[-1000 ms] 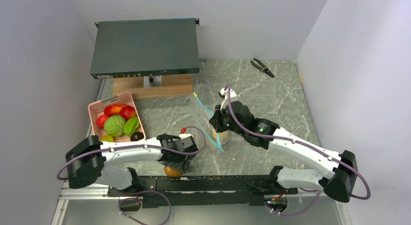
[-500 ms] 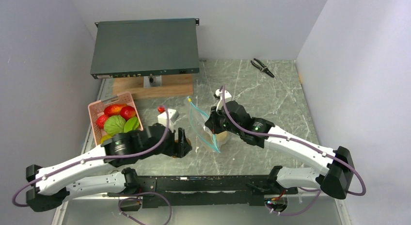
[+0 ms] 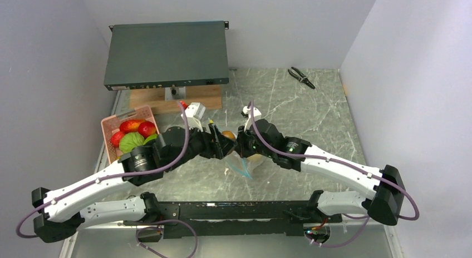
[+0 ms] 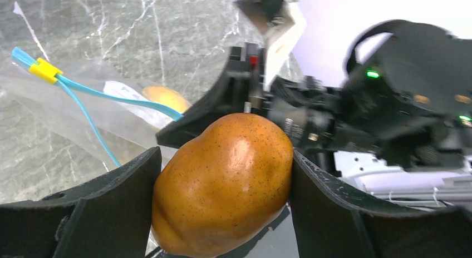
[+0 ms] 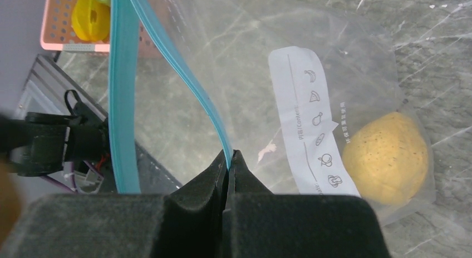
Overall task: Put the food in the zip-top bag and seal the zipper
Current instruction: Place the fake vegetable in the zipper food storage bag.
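Observation:
My left gripper (image 4: 222, 183) is shut on an orange fruit (image 4: 222, 188), gripped by both sides. In the top view this fruit (image 3: 227, 135) hangs at the mouth of the zip-top bag (image 3: 245, 164), just left of my right gripper (image 3: 240, 148). That right gripper (image 5: 228, 155) is shut on the teal zipper (image 5: 123, 91) and holds the clear bag (image 5: 267, 74) open. A yellow fruit (image 5: 387, 158) lies inside the bag. More food (image 3: 133, 141), red and green, sits in the pink basket (image 3: 111, 124) at the left.
A dark flat equipment box (image 3: 167, 53) rests on a wooden block (image 3: 172, 99) at the back left. Black pliers (image 3: 301, 77) lie at the back right. Grey walls close in on both sides. A yellow slider (image 4: 44, 70) sits on the zipper's end.
My left arm rose from the table's front edge with the orange fruit and carried it up and right to the bag mouth. The right gripper shifted slightly left with the bag.

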`<state>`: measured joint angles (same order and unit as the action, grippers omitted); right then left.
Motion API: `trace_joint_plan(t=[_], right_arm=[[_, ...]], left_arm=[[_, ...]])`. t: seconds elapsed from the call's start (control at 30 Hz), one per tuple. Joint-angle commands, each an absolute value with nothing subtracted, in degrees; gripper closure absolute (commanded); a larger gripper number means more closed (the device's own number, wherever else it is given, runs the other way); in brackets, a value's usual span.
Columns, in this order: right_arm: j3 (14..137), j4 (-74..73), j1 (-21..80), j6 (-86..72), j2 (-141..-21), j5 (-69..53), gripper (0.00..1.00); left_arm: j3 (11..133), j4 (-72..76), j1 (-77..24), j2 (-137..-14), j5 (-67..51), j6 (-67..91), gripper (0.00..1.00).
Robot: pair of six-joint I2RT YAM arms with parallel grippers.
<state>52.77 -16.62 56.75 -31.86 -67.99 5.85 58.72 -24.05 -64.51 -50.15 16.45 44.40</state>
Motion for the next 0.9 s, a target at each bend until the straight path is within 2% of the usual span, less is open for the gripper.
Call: trace_joint_plan(t=[0.0,0.07,0.3,0.53,0.87], right_arm=[[52.94,-13.43,57.03,-34.54,-65.06,5.85,1.00],[52.99,-13.36,57.04,-34.94,-65.17,6.04,1.00],[52.62,-10.99,57.00,-35.22,-64.05,6.13,1.00],[54.05,-12.50,57.03,-34.01,-62.05,7.89,1.00],[51.21,-4.72,57.04,-33.25,-61.24,4.46,1.00]], left_arm=[[55.58,-15.29,-60.03,-51.64,12.66,43.50,1.00],[53.66,-12.53,-58.15,-51.91,9.19,43.18,1.00],[50.29,-11.97,-55.32,-52.42,7.80,42.68,1.00],[50.72,-23.34,-54.58,-53.39,12.01,47.38,1.00],[53.97,-34.00,-54.37,-55.12,18.78,67.10,1.00]])
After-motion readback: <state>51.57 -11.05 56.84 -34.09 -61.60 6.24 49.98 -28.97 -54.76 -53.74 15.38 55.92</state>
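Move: The left gripper holds the brown vegetable; the open bag mouth lies about 12 cm below it, some 5 cm ahead and 1 cm to its right. The yellow slider, at the mouth's far corner, sits about 11 cm ahead, 5 cm left and 11 cm below; the yellow food in the bag is 12 cm ahead, 10 cm right and 27 cm below. From the right gripper, pinching the mouth's edge, the brown vegetable is about 4 cm back, 4 cm left and 12 cm up. Bring the left gripper down about 10 cm to the bag mouth with the brown vegetable still held, easing forward first and drifting slightly left late in the descent, while tipping the fingers downward and turning them counter-clockwise. Meanwhile keep the right gripper shut on the zipper edge and raise that edge some 5 cm, tilting slightly, to meet the vegetable. ##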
